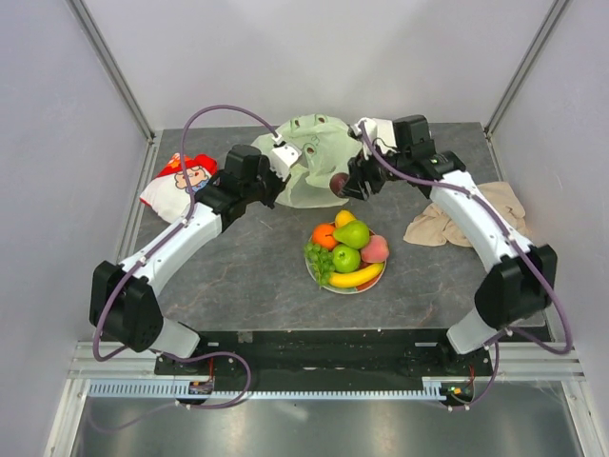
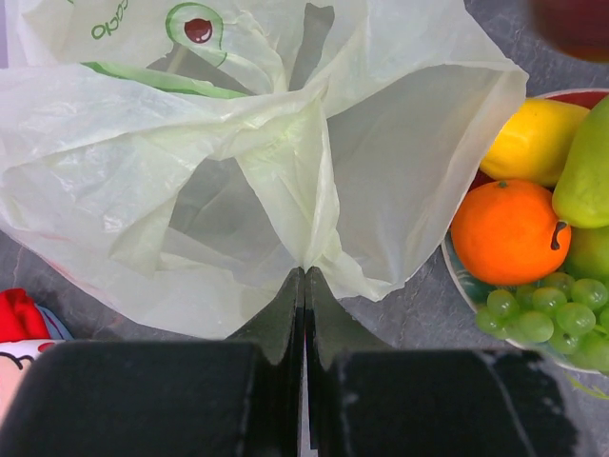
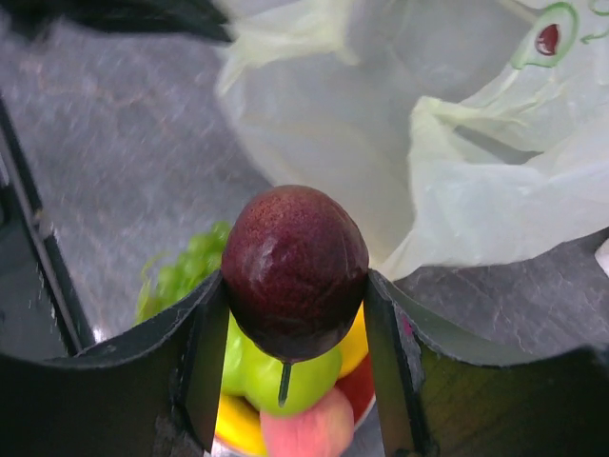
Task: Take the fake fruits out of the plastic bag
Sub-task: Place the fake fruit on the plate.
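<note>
The pale-green plastic bag point(image 1: 309, 162) lies crumpled at the back middle of the table. My left gripper point(image 1: 288, 157) is shut on a pinched fold of the bag's edge point(image 2: 306, 271). Beside the bag's right side, my right gripper point(image 1: 344, 186) is shut on a dark plum point(image 3: 295, 271), held above the table in front of the bag's mouth point(image 3: 381, 143). On a flowered plate point(image 1: 354, 289) in front of the bag lie an orange point(image 2: 509, 233), a green pear point(image 1: 354, 233), a green apple point(image 1: 345, 258), a peach point(image 1: 375, 249), a banana point(image 1: 357, 276) and grapes point(image 2: 542, 309).
A red-and-white cartoon snack packet point(image 1: 181, 181) lies at the left edge of the table. A beige folded towel point(image 1: 466, 219) lies at the right, under my right arm. Grey walls enclose the table on three sides.
</note>
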### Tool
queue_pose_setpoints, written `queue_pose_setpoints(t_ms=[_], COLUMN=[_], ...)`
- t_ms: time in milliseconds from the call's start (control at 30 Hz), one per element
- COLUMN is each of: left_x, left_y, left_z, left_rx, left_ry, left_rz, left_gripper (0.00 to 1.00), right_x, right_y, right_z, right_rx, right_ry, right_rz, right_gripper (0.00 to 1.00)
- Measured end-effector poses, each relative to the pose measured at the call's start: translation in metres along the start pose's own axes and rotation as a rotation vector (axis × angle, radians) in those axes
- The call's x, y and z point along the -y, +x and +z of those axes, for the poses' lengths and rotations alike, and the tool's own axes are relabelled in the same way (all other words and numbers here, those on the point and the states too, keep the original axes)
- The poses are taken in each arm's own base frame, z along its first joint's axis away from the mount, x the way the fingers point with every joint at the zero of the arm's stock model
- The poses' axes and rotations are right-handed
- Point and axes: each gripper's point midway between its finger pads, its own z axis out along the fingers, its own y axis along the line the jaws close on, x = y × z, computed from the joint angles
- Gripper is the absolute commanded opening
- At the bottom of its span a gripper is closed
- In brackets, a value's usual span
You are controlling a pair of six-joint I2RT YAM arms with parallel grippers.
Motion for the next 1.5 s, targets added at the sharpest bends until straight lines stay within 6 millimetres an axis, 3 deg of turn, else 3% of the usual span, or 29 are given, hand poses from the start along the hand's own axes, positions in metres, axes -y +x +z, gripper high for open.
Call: queue_pose_setpoints(t_ms=[100, 200, 433, 633, 833, 1067, 1500], left_x=[-0.002, -0.003, -0.005, -0.007, -0.009, -0.009, -0.002], left_y=[-0.005, -0.010, -0.020, -0.025, -0.027, -0.026, -0.022], left_z=[0.001, 0.001, 0.000, -0.001, -0.001, -0.010, -0.017], left_rx=[0.009, 0.022, 0.046, 0.054, 0.056, 0.060, 0.064], left_ry=[-0.003, -0.006, -0.013, -0.015, -0.016, -0.020, 0.001], left_rz=[-0.022, -0.033, -0.040, -0.045, -0.050, -0.052, -0.052], left_gripper=[0.02, 0.02, 0.02, 0.02, 0.02, 0.02, 0.02], right_x=[-0.025, -0.044, -0.085, -0.104, -0.109, -0.098, -0.082], right_y=[0.004, 0.015, 0.067, 0.091, 0.095, 0.107, 0.100], right_z=[-0.024, -0.033, -0.014, -0.001, 0.016, 0.033, 0.040], right_rx=[-0.014, -0.045, -0.181, -0.233, -0.241, -0.269, -0.250], right_ry=[-0.038, -0.076, -0.206, -0.257, -0.257, -0.196, -0.098], right_rz=[-0.132, -0.230, -0.349, -0.411, -0.455, -0.425, -0.407], right_gripper=[0.47, 0.48, 0.49, 0.49, 0.50, 0.50, 0.57])
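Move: Held already in the right hand's fingers, the dark red fruit is bound for the plate, whose middle lies about 10 cm back, 1 cm to the right and some 21 cm below. On the plate the green apple is 11 cm back, straight in line; the grapes are 11 cm back and 6 cm left; the orange is 6 cm back and 5 cm left, all roughly 17 cm down. From the left hand, the plate is about 18 cm right, 6 cm back and 19 cm below. Swinging back about 12 cm and then sinking, the right hand carries the dark red fruit away from the bag to over the plate, drifts some 4 cm left and eases about 3 cm forward again at the end, 9 cm lower overall. Its wrist turns counter-clockwise, ending near 20 degrees, as the left-pointing fingers dip; their grip stays. The left hand keeps pinching the bag and rises about 3 cm. ##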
